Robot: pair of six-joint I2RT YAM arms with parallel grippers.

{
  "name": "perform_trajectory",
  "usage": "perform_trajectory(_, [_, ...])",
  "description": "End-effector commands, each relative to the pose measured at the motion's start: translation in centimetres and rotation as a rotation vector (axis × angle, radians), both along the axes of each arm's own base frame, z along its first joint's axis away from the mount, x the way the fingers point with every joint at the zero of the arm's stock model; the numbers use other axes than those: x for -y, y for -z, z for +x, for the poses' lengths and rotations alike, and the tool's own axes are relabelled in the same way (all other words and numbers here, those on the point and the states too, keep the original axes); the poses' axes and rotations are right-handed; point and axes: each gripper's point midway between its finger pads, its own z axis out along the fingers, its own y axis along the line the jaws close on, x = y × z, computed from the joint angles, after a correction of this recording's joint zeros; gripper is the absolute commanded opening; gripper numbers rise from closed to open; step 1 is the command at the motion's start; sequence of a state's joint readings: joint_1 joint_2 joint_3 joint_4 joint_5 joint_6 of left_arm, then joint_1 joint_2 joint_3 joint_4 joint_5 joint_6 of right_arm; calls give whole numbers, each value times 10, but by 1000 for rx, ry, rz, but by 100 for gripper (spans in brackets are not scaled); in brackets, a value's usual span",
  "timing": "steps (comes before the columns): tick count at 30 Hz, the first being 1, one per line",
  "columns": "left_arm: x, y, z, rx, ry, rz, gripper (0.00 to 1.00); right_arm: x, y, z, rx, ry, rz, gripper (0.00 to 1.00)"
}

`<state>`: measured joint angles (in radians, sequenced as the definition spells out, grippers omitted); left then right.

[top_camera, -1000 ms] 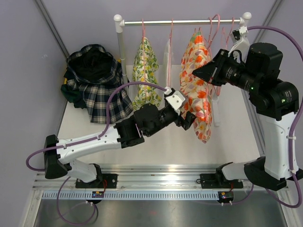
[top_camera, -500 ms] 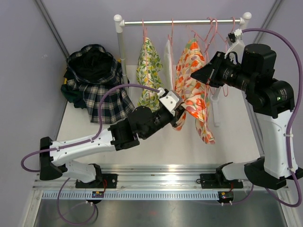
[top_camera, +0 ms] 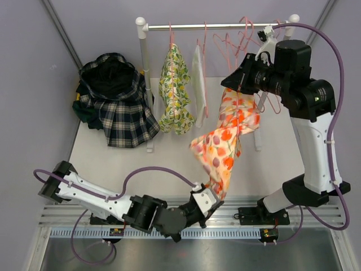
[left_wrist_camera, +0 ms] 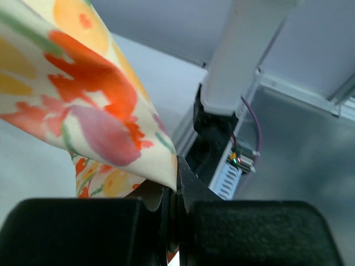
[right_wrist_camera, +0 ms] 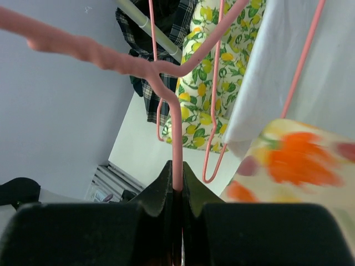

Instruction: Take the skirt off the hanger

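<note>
The skirt (top_camera: pixel 225 141), cream with orange and purple fruit print, stretches from below the rail down toward the near edge. My left gripper (top_camera: pixel 217 195) is shut on its lower hem; the left wrist view shows the cloth (left_wrist_camera: pixel 94 105) pinched between the closed jaws (left_wrist_camera: pixel 176 172). My right gripper (top_camera: pixel 240 84) is shut on the thin pink wire of the hanger (right_wrist_camera: pixel 166 66), up near the rail. In the right wrist view the wire runs straight into the closed jaws (right_wrist_camera: pixel 176 177), and the skirt (right_wrist_camera: pixel 299 160) hangs blurred at the lower right.
A white rail (top_camera: pixel 214 26) on posts (top_camera: pixel 145 68) carries a lemon-print garment (top_camera: pixel 175 90), a white garment (top_camera: pixel 198 82) and several bare pink hangers (top_camera: pixel 234 39). A heap of dark plaid clothes (top_camera: pixel 115 101) lies at the left of the table.
My left gripper closed on the skirt's hem and pulled back to the near edge, drawing the skirt out and down. The right gripper shifted slightly left with the hanger.
</note>
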<state>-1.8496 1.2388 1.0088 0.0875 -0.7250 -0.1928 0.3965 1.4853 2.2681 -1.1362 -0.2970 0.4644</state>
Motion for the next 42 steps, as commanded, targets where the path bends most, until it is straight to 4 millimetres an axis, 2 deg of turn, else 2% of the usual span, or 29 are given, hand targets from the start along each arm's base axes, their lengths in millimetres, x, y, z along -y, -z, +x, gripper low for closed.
perform_trajectory(1, [-17,54,-24,-94,-52,93,0,-1,-38,29,181,33,13,0])
perform_trajectory(3, [-21,61,-40,-139,-38,84,0,-4,-34,38,177,33,6,0])
perform_trajectory(6, [-25,68,-48,-168,-43,83,0,-7,-27,56,162,38,7,0])
perform_trajectory(10, [-27,74,-51,-172,-58,108,0,-8,-14,84,131,38,28,0])
perform_trajectory(12, [-29,75,-53,-176,-61,114,0,-2,-8,98,105,50,50,0])
perform_trajectory(13, [-31,75,-51,-174,-71,115,0,1,-2,109,90,47,60,0])
perform_trajectory(16, [-35,73,-47,-173,-85,109,0,0,9,124,51,34,84,0])
perform_trajectory(20, [-44,59,-36,-141,-119,90,0,-5,28,136,-4,17,92,0])
perform_trajectory(22, [-49,51,-23,-101,-172,86,0,-8,45,134,-47,0,93,0])
perform_trajectory(23, [-53,53,-11,-59,-202,124,0,-8,51,133,-62,-2,96,0])
perform_trajectory(25, [-57,46,6,-36,-240,152,0,-6,64,124,-77,2,97,0])
perform_trajectory(26, [-61,46,23,-15,-278,186,0,-5,68,120,-80,5,97,0])
perform_trajectory(28, [-65,36,39,-1,-289,201,0,-1,75,109,-88,11,91,0])
perform_trajectory(29, [-71,32,56,34,-319,229,0,0,77,106,-90,10,83,0])
perform_trajectory(30, [-73,29,65,46,-323,242,0,2,80,101,-104,14,74,0])
perform_trajectory(31, [-78,16,76,77,-332,246,0,4,81,97,-109,13,67,0])
perform_trajectory(32, [-88,11,96,91,-386,265,0,5,80,94,-103,9,53,0])
perform_trajectory(33, [-94,3,107,108,-412,274,0,8,80,89,-108,15,41,3])
perform_trajectory(35, [-116,-26,138,163,-491,284,0,12,78,85,-95,20,13,24])
perform_trajectory(36, [-125,-38,147,178,-517,280,0,17,73,81,-78,37,3,60])
perform_trajectory(37, [-134,-51,156,194,-538,275,0,19,74,79,-81,46,-10,85])
perform_trajectory(38, [-154,-80,172,226,-586,251,0,23,72,77,-69,55,-25,99])
perform_trajectory(40, [-173,-107,186,279,-616,250,0,31,66,72,-53,89,-47,100])
perform_trajectory(41, [-193,-127,199,286,-679,222,0,33,64,70,-47,96,-53,99])
perform_trajectory(42, [-200,-138,204,298,-685,213,0,38,60,66,-32,115,-56,100])
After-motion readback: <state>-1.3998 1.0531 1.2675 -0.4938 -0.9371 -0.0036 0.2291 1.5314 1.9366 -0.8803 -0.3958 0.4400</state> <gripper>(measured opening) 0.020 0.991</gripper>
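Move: The left hand holds the hem of the orange-flowered skirt; the plaid skirt pile on the yellow box lies some 52 cm ahead, 45 cm to its left and 23 cm lower, with the lemon skirt about 42 cm ahead and 13 cm left at its height. The right hand grips the pink hanger by its neck, with the rail some 15 cm straight ahead, a couple of centimetres lower; the white skirt hangs about 14 cm ahead, 11 cm left and 15 cm below it. The left hand, still pinching the orange-flowered skirt, sinks about 10 cm and draws back a little to pull it off the hanger, then sweeps it forward some 24 cm, up and left towards the skirt pile, turning roughly 35 degrees counter-clockwise. Meanwhile the right hand carries the hanger forward to the rail, lowers it about 9 cm to hook it on, backs off a little and opens wide. ##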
